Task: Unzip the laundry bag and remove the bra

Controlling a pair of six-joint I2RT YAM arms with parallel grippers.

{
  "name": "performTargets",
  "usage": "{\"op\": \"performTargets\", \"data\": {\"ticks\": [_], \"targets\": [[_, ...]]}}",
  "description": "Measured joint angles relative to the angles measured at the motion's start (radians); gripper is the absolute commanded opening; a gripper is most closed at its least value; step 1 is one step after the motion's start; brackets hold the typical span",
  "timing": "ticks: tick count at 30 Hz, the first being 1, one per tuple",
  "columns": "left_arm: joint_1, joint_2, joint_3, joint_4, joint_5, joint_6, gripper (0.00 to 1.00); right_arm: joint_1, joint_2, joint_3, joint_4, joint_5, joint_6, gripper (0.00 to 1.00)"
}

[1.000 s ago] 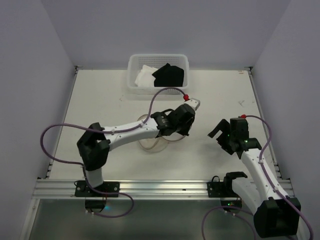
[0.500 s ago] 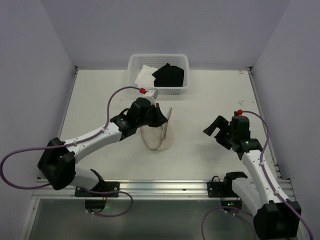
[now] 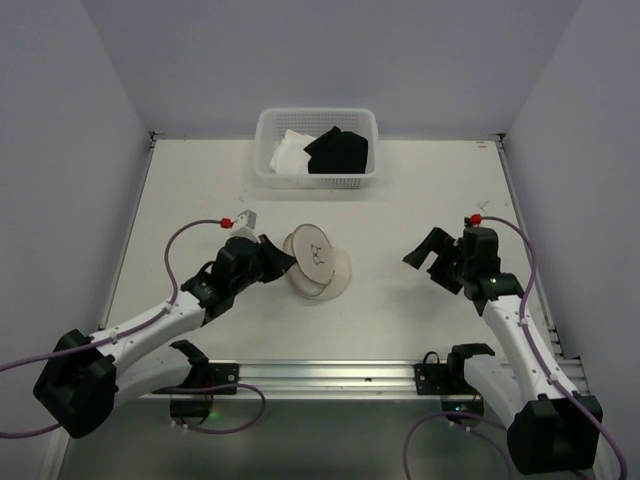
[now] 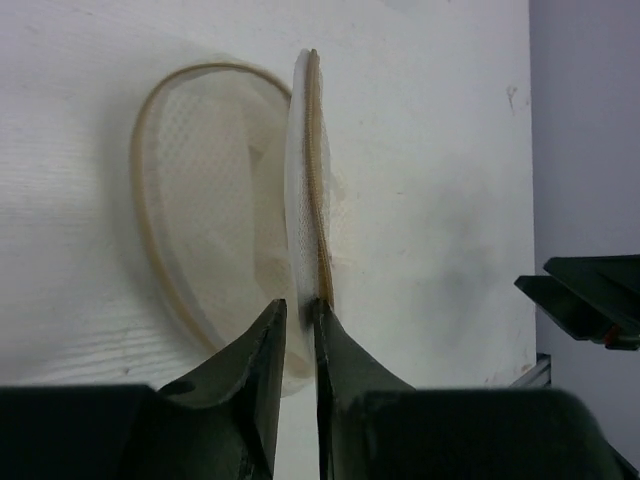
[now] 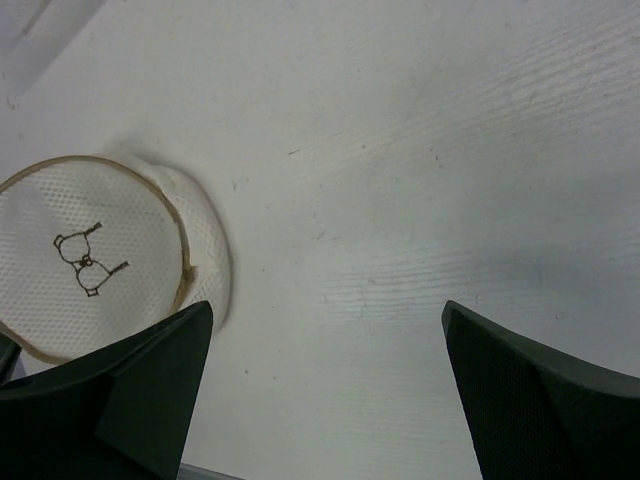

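The laundry bag sits mid-table, a round whitish mesh drum. Its flat face with the small black icon stands tilted up off the lower hoop. In the left wrist view this face is edge-on, and the mesh cup beside it shows nothing dark inside. My left gripper is nearly shut, pinching the face's near mesh edge through a thin slit. My right gripper hangs wide open right of the bag, holding nothing. No bra shows in the bag.
A white perforated basket stands at the back centre. It holds a white cloth and a black garment; I cannot tell what the garment is. An aluminium rail runs along the near edge.
My left arm has swung from across the bag to its left side, drawing the flat face up and over. Its jaws have parted a sliver. The right arm barely moved.
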Motion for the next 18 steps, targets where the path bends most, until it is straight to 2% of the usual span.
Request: {"op": "performTargets", "data": {"ticks": [2, 3, 5, 6, 8, 9, 11, 12, 18], "targets": [[0.005, -0.028, -0.027, -0.018, -0.038, -0.019, 0.36, 0.000, 0.005, 0.003, 0.004, -0.006, -0.005, 0.99], [0.006, -0.039, -0.039, -0.034, -0.059, -0.031, 0.46, 0.000, 0.005, 0.004, 0.004, -0.011, -0.008, 0.99], [0.008, -0.053, -0.060, -0.071, -0.095, -0.051, 0.54, 0.000, 0.005, 0.007, 0.005, -0.018, -0.012, 0.99], [0.010, -0.056, -0.069, -0.095, -0.111, -0.060, 0.65, 0.000, 0.005, 0.010, 0.004, -0.018, -0.014, 0.99], [0.012, -0.065, -0.079, -0.142, -0.139, -0.069, 0.75, 0.000, 0.005, 0.021, 0.001, -0.018, -0.023, 0.99], [0.012, -0.072, -0.080, -0.172, -0.154, -0.072, 0.83, 0.000, 0.005, 0.031, -0.003, -0.018, -0.029, 0.99], [0.012, -0.098, -0.080, -0.224, -0.183, -0.079, 0.91, 0.000, 0.002, 0.055, -0.008, -0.013, -0.040, 0.99], [0.012, -0.122, -0.079, -0.264, -0.207, -0.087, 0.97, 0.000, -0.001, 0.071, -0.015, -0.009, -0.046, 0.99], [0.012, -0.189, -0.038, -0.446, -0.294, -0.095, 1.00, 0.000, -0.054, 0.170, -0.073, 0.052, -0.060, 0.99]]}}
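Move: Just outside the left fingertips, which have begun to part at the rim of the lid flap, lies the laundry bag, its middle some 7 cm to the right, about 1 cm ahead and 6 cm below. The steeply tilted lid has its middle about 5 cm right and 2 cm ahead, nearly at finger height. The basket with the bra sits roughly 30 cm ahead and 7 cm right, 4 cm below. From the right hand the bag lies some 26 cm left, 1 cm ahead and 6 cm below. Spreading from barely parted to wide open, the left fingers come free of the lid's rim as the hand draws away to its left about 9 cm, sinking about 5 cm and easing back a little, while turning some 20 degrees counter-clockwise and tipping down. The right hand, open and empty, holds nearly still, then rises about 7 cm clear of the table. ##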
